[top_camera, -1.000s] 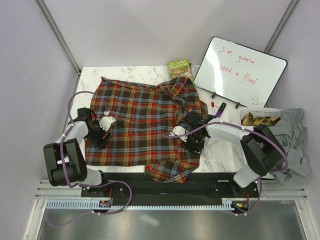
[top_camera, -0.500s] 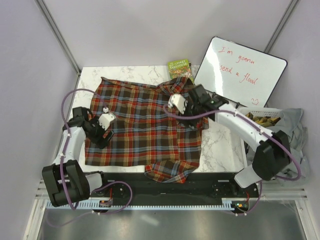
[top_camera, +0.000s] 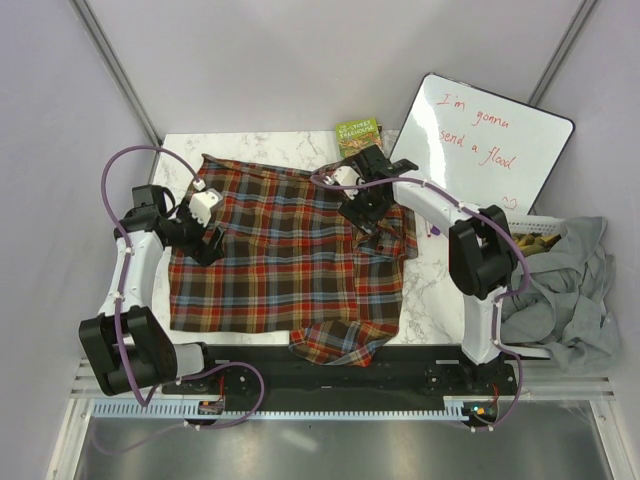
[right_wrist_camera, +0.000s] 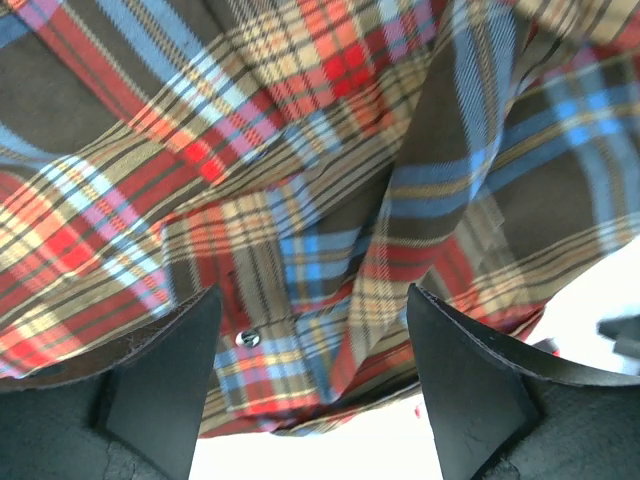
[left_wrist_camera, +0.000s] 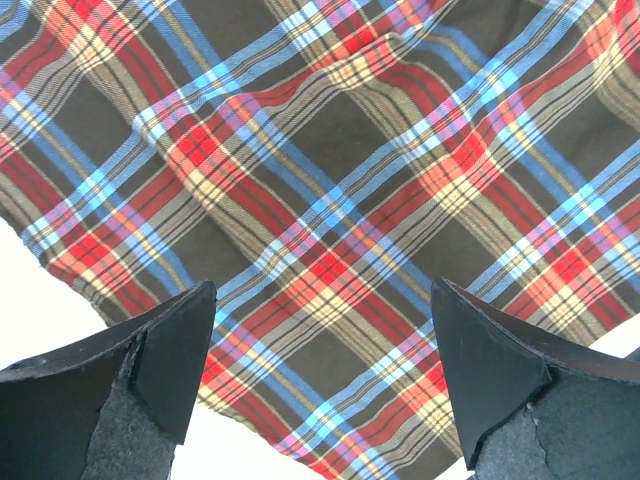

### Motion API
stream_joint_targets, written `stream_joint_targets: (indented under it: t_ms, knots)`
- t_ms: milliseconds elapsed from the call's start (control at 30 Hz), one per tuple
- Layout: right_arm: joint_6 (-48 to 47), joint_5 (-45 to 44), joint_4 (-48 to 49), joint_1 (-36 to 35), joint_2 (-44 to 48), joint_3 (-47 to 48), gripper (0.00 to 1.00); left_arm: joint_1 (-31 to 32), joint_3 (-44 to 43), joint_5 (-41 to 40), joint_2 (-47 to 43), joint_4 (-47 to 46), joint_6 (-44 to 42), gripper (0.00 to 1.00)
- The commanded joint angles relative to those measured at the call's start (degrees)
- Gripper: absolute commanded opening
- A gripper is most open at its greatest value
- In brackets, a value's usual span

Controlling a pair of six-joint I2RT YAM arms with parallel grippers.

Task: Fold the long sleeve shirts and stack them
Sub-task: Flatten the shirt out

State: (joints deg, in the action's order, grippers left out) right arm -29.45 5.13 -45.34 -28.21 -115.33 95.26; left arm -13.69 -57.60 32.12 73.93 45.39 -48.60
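Observation:
A plaid long sleeve shirt (top_camera: 285, 265) in red, brown and blue lies spread flat across the table, one sleeve hanging over the front edge. My left gripper (top_camera: 208, 240) hovers open over the shirt's left edge. In the left wrist view my left gripper (left_wrist_camera: 320, 385) has only flat plaid cloth (left_wrist_camera: 330, 200) below it and nothing between its fingers. My right gripper (top_camera: 366, 213) stands open above the bunched cloth at the shirt's back right corner. The right wrist view shows my right gripper (right_wrist_camera: 315, 375) over rumpled folds (right_wrist_camera: 400, 200) and a button (right_wrist_camera: 243, 339), holding nothing.
A whiteboard (top_camera: 480, 140) with red writing leans at the back right. A green book (top_camera: 358, 135) lies behind the shirt. A white basket (top_camera: 520, 237) of yellow pieces and a heap of grey cloth (top_camera: 570, 290) sit at the right edge. Bare marble (top_camera: 435, 290) shows right of the shirt.
Both grippers have opened wider and moved toward the back of the table. The right one went from the shirt's right middle to its back right corner, the left one farther up the left edge.

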Motion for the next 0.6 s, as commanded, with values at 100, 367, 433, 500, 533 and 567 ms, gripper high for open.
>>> stream_joint_targets:
  t_ms: [100,367,433,500,533,567]
  knots:
    - [7.1,1.6,-2.1,4.5,3.2,-2.8,0.84,-0.1,0.4,3.8,-0.1,-1.2,3.1,0.95]
    - [10.6,6.8,-2.0,6.8,2.3,-6.6,0.77,-0.1,0.1,3.1,-0.1,-2.5,3.6,0.95]
    - [11.1,8.0,-1.9,7.1,1.1,-7.0,0.69,-0.2,0.3,3.2,-0.1,-2.6,3.7,0.94]
    - [11.2,8.8,-1.2,7.3,0.9,-7.3,0.54,-0.2,0.6,3.0,0.0,-2.8,3.6,0.94]
    - [11.3,8.9,-0.9,7.3,1.2,-7.2,0.48,-0.1,0.6,2.6,0.2,-2.8,3.9,0.94]
    - [11.4,9.5,-0.8,7.4,1.6,-6.8,0.43,-0.1,0.7,2.4,0.1,-2.9,3.9,0.94]
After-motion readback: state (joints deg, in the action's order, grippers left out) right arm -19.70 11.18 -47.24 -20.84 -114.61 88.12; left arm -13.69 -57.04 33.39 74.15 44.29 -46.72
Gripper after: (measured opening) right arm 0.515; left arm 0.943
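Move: The raised fold of shirt fabric near the shirt's right edge lies about 5 cm to the right of the right hand, 3 cm back and 5 cm below. The buttoned flap is some 6 cm back, 4 cm right; the red marker is about 15 cm to the right, level with the hand, and the book about 14 cm ahead, 2 cm right. From the left hand, the fold lies about 33 cm right and 4 cm ahead. The right hand swings about 5 cm right, drawing back and sinking roughly 3 cm, fingers closing partway around the raised fold. ##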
